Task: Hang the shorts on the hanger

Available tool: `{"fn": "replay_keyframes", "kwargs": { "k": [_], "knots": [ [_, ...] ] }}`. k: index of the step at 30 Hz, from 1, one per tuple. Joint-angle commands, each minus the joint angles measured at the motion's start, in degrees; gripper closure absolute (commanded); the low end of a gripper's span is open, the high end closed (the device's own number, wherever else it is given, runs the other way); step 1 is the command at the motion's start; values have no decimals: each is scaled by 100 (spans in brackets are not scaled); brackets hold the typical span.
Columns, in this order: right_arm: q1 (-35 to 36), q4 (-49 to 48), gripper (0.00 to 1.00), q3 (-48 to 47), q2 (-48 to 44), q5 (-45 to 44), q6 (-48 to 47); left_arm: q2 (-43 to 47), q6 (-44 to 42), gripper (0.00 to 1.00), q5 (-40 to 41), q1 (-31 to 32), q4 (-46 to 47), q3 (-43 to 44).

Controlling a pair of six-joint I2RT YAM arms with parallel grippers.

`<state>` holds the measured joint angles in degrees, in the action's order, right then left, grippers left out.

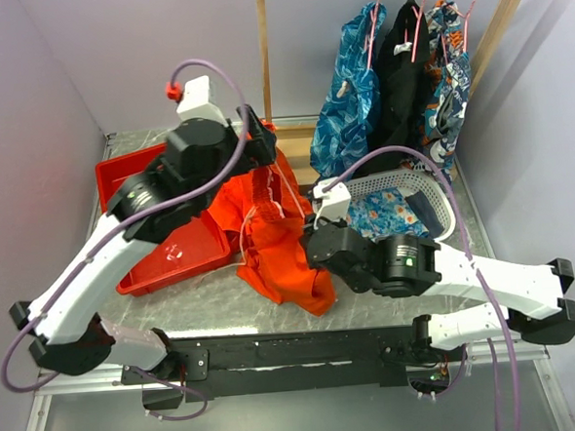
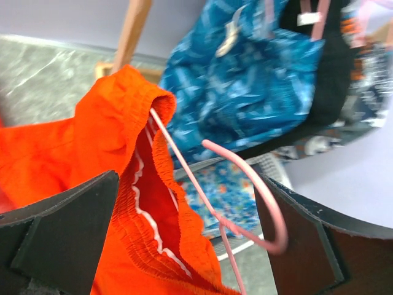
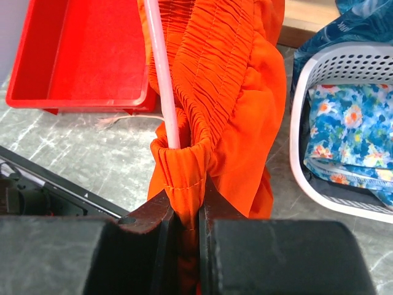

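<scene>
The orange-red shorts (image 1: 282, 255) hang bunched between the two arms, above the table's middle. My right gripper (image 3: 187, 212) is shut on a fold of their elastic waistband (image 3: 209, 55); in the top view it (image 1: 315, 235) sits at the shorts' right edge. The pink hanger (image 3: 163, 67) runs down into that fold just above the jaws. In the left wrist view, one arm of the hanger (image 2: 184, 175) passes through the shorts' waist opening (image 2: 123, 117), and its hook (image 2: 275, 215) lies free between the wide-apart fingers. My left gripper (image 2: 187, 200) is open, at the shorts' top (image 1: 264, 147).
A red bin (image 1: 163, 257) lies under the left arm. A white basket (image 1: 440, 191) holding a blue floral garment stands right of the shorts. Behind, a wooden rack (image 1: 264, 51) carries blue patterned (image 1: 353, 94) and black (image 1: 401, 72) garments on pink hangers.
</scene>
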<state>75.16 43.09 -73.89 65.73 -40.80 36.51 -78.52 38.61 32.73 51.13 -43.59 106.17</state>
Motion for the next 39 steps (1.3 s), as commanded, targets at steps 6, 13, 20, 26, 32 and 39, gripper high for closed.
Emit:
{"fn": "replay_keyframes", "kwargs": {
  "k": [6,13,20,26,32,39],
  "knots": [
    [-203,-187,100,-117,-466,-271,67,460,-793,3,-1074,11,905,-79],
    [-212,-301,100,-117,-316,-51,14,557,-1145,4,-1787,11,1292,-272],
    [-203,-179,100,-248,-263,-147,75,821,-1242,4,-2017,11,1845,-510],
    [-370,752,100,-1090,-394,-893,181,1304,-1066,4,-1691,11,2206,-589],
    [-405,1219,100,-1768,-983,-1439,32,1550,-1040,3,-1419,11,2206,-615],
    [-449,1228,100,-2024,-905,-1519,-91,1568,-978,3,-1252,19,2118,-694]
  ]
}}
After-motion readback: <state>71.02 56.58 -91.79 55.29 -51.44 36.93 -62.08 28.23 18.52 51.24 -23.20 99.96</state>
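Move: Pinching the waistband with the hanger inside, the right hand has the rack's empty rail stretch about 28 cm ahead, 4 cm to its right and some 25 cm higher. The blue garment hangs roughly 24 cm ahead, 10 cm right and 5 cm up; the white basket stands 13 cm ahead, 19 cm right, 26 cm below. From the open left hand, that rail stretch is some 15 cm ahead, 11 cm right, 10 cm up. Keeping its pinch on the waistband and hanger, the right hand stays almost in place at first, then sweeps up about 13 cm and nearly as far right, carrying them in front of the hanging clothes and turning some 15 degrees clockwise. The left hand, still wide open and empty, backs away from the shorts and rises, drifting right before swinging left, and tips its fingers up roughly 20 degrees. ##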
